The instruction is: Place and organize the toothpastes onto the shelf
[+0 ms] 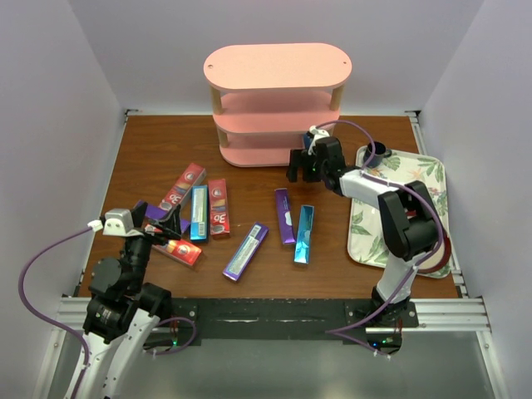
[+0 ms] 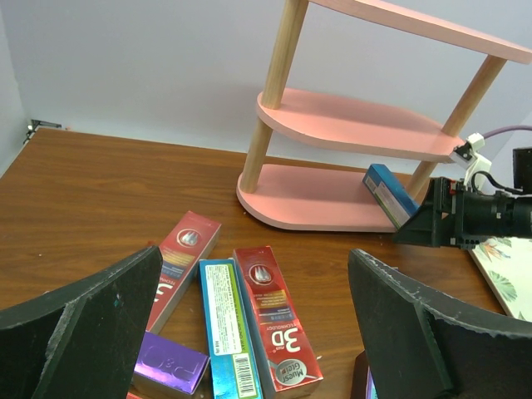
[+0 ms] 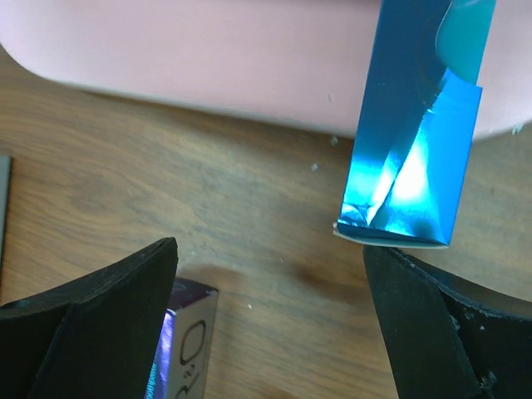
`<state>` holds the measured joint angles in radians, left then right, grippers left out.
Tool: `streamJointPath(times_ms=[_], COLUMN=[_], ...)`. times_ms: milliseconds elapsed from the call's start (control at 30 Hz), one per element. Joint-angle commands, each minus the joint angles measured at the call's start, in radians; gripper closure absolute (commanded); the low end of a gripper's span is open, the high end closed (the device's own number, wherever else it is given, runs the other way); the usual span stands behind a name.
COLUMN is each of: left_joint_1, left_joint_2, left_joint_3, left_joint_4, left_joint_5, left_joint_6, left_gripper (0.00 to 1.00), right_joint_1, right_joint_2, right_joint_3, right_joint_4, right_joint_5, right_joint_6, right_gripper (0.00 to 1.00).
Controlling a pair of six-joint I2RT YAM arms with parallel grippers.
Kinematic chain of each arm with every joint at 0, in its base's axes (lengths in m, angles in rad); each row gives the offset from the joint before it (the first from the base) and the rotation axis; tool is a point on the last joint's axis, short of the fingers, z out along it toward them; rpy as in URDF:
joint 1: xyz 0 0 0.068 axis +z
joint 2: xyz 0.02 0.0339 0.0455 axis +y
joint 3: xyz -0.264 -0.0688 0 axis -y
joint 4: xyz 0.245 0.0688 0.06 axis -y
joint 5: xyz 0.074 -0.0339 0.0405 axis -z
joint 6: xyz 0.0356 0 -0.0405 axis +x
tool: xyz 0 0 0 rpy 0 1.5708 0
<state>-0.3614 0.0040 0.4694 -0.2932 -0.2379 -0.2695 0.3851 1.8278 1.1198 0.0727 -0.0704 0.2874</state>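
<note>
The pink shelf (image 1: 278, 66) stands at the back centre. A shiny blue carton (image 2: 389, 195) leans on the right end of its bottom board, one end hanging over the edge (image 3: 407, 158). My right gripper (image 1: 301, 170) is open just in front of that end and holds nothing (image 3: 270, 253). My left gripper (image 1: 158, 220) is open above the left cluster (image 2: 253, 253): red cartons (image 1: 184, 184) (image 1: 219, 208) (image 1: 179, 249), a teal one (image 1: 199, 213) and a purple one (image 2: 166, 362). Two purple cartons (image 1: 246, 250) (image 1: 284, 215) and a teal one (image 1: 304, 233) lie mid-table.
A floral tray (image 1: 424, 179) lies at the right, with a dark cup (image 1: 376, 152) at its far corner. The right arm reaches over the tray. White walls close in the table on three sides.
</note>
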Motion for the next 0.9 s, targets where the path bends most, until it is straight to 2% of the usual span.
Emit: streamJointPath(times_ms=[0,300,567,700,867], left_joint_1=[-0.005,-0.005,-0.005,-0.005,-0.005], left_joint_2=[-0.134,-0.133,-0.136,-0.139,-0.142], left_joint_3=[0.003,0.0,-0.002,-0.002,-0.002], left_joint_4=[0.048,0.049,0.054,0.055,0.054], left_joint_5=[0.012,0.012,0.014,0.017,0.014], left_joint_6=[0.013,0.015,0.018,0.019,0.023], left_gripper=[0.01,0.01,0.01,0.01,0.01], right_joint_1=[-0.002,-0.002,0.011,0.032,0.149], right_joint_2=[0.001,-0.008,-0.197,-0.326,-0.487], right_joint_3=[0.061,0.066,-0.052,-0.152,-0.251], right_joint_4=[0.058,0.052,-0.043,-0.088,-0.18], right_joint_5=[-0.006,-0.002,0.012,0.096,0.276], right_joint_6=[-0.007,-0.01,0.013,0.055,0.105], right_gripper=[0.02,0.02,0.01,0.01,0.01])
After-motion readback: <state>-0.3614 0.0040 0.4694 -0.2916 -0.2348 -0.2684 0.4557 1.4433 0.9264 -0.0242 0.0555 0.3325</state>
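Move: The near end of the blue toothpaste box on the bottom shelf is right at the open right hand; its middle lies about 9 cm ahead, 3 cm right and roughly level. From that hand the purple box is some 13 cm back, 3 cm left; the foil-blue box 19 cm back, 2 cm right, both slightly below; the mug 20 cm right, 2 cm ahead. The shelved box lies 33 cm ahead, 38 cm right and 20 cm below the left hand. Still open, the right hand nudges the shelved box's end up-forward about 2 cm, then withdraws back 8 cm, rising. ##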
